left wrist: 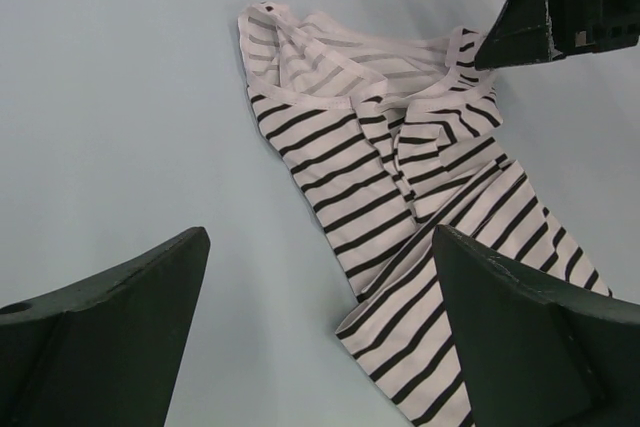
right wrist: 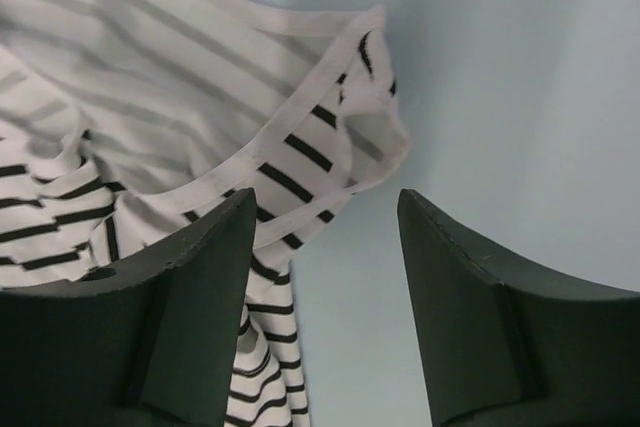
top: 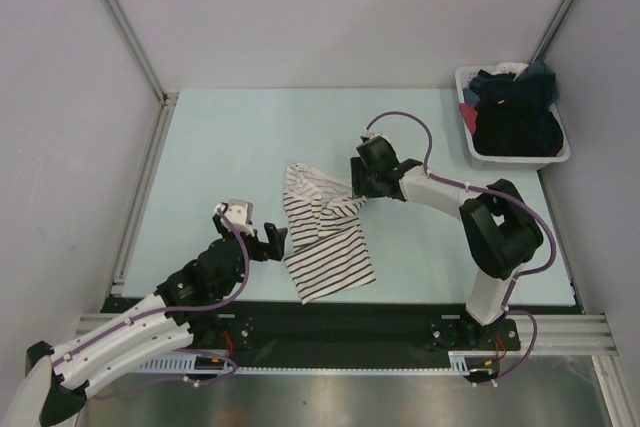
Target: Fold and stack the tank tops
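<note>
The white tank top with thin black stripes (top: 325,237) lies crumpled and partly folded on the pale table, with its straps toward the far side. My right gripper (top: 355,187) hovers at the top's far right edge, also seen in the left wrist view (left wrist: 560,7). It is open (right wrist: 325,197), its left finger over a strap (right wrist: 300,152) and bare table between the jaws. My left gripper (top: 275,242) is wide open (left wrist: 320,237) just left of the top's (left wrist: 400,177) near edge and holds nothing.
A white basket (top: 520,158) heaped with dark clothes (top: 515,117) stands at the table's far right corner. Metal frame rails run along the left edge (top: 140,197) and the near edge. Grey walls close in the back and sides.
</note>
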{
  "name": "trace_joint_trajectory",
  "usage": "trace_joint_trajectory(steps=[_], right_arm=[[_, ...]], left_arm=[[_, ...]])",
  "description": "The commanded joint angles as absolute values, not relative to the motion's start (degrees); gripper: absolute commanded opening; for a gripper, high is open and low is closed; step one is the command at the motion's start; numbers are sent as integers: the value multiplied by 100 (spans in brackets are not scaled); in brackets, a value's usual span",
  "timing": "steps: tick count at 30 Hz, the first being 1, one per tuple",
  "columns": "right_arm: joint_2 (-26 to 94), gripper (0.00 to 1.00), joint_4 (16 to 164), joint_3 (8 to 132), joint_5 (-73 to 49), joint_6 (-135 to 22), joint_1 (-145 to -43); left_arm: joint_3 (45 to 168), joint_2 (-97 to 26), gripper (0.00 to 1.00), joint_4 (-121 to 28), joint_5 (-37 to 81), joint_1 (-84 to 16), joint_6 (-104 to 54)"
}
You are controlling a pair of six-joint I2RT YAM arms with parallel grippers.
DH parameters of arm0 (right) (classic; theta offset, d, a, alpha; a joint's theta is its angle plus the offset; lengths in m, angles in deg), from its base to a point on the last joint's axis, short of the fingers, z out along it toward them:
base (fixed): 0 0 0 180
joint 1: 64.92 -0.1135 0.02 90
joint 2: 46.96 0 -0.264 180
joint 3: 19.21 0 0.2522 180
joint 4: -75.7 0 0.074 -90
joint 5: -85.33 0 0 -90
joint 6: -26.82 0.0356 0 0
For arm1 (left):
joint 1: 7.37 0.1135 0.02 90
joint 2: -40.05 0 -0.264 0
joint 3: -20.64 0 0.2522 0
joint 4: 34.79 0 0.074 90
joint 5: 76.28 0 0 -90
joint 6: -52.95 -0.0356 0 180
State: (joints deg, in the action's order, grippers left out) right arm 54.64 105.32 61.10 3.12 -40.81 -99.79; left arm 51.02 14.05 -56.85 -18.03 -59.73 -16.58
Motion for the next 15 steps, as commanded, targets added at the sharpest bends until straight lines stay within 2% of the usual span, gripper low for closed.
trace_joint_trajectory(steps=[1,5,8,9,10,13,15], right_arm=[[5700,63,10344,6486,1062,-3971,-9964],[6245,59,10467,7004,1115,-4006,-9903],[6535,29,10615,7417,1088,-4032,-9867],[6545,5,10634,7531,1071,-4076,-9867],[6510,0,10608,7732,879,-4216,-9893],[6072,0,10371,8146,282,-4497,-10269],[5685,0,10353,8848,26,-4822,-10508]], left_arm=[[5339,1412,100,-5611,-1801,-5949,-1701],[5356,1369,100,-5611,-1783,-5949,-1710],[5382,1333,100,-5611,-1783,-5949,-1710],[5382,1325,100,-5620,-1775,-5949,-1701],[5382,1333,100,-5620,-1783,-5949,-1701],[5365,1333,100,-5611,-1801,-5949,-1701],[5365,1333,100,-5611,-1827,-5949,-1701]])
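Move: About 4 cm ahead of the right hand, straight in front and 2 cm lower, lies the tank top's upper right corner. The top's left shoulder is some 12 cm to that hand's left and 7 cm ahead; the crumpled fold is about 4 cm left and 3 cm back, and the bottom hem roughly 17 cm back and 5 cm left. From the idle left hand the same corner lies some 17 cm ahead, 17 cm to the right and 10 cm below. Skimming about 5 cm forward and dipping roughly a centimetre, the right hand shuts its part-open fingers fully and pinches the striped top's upper right corner. Still going forward a little, it then lifts about 4 cm and swings left towards the top's left shoulder, holding the corner, with barely any wrist turn. ##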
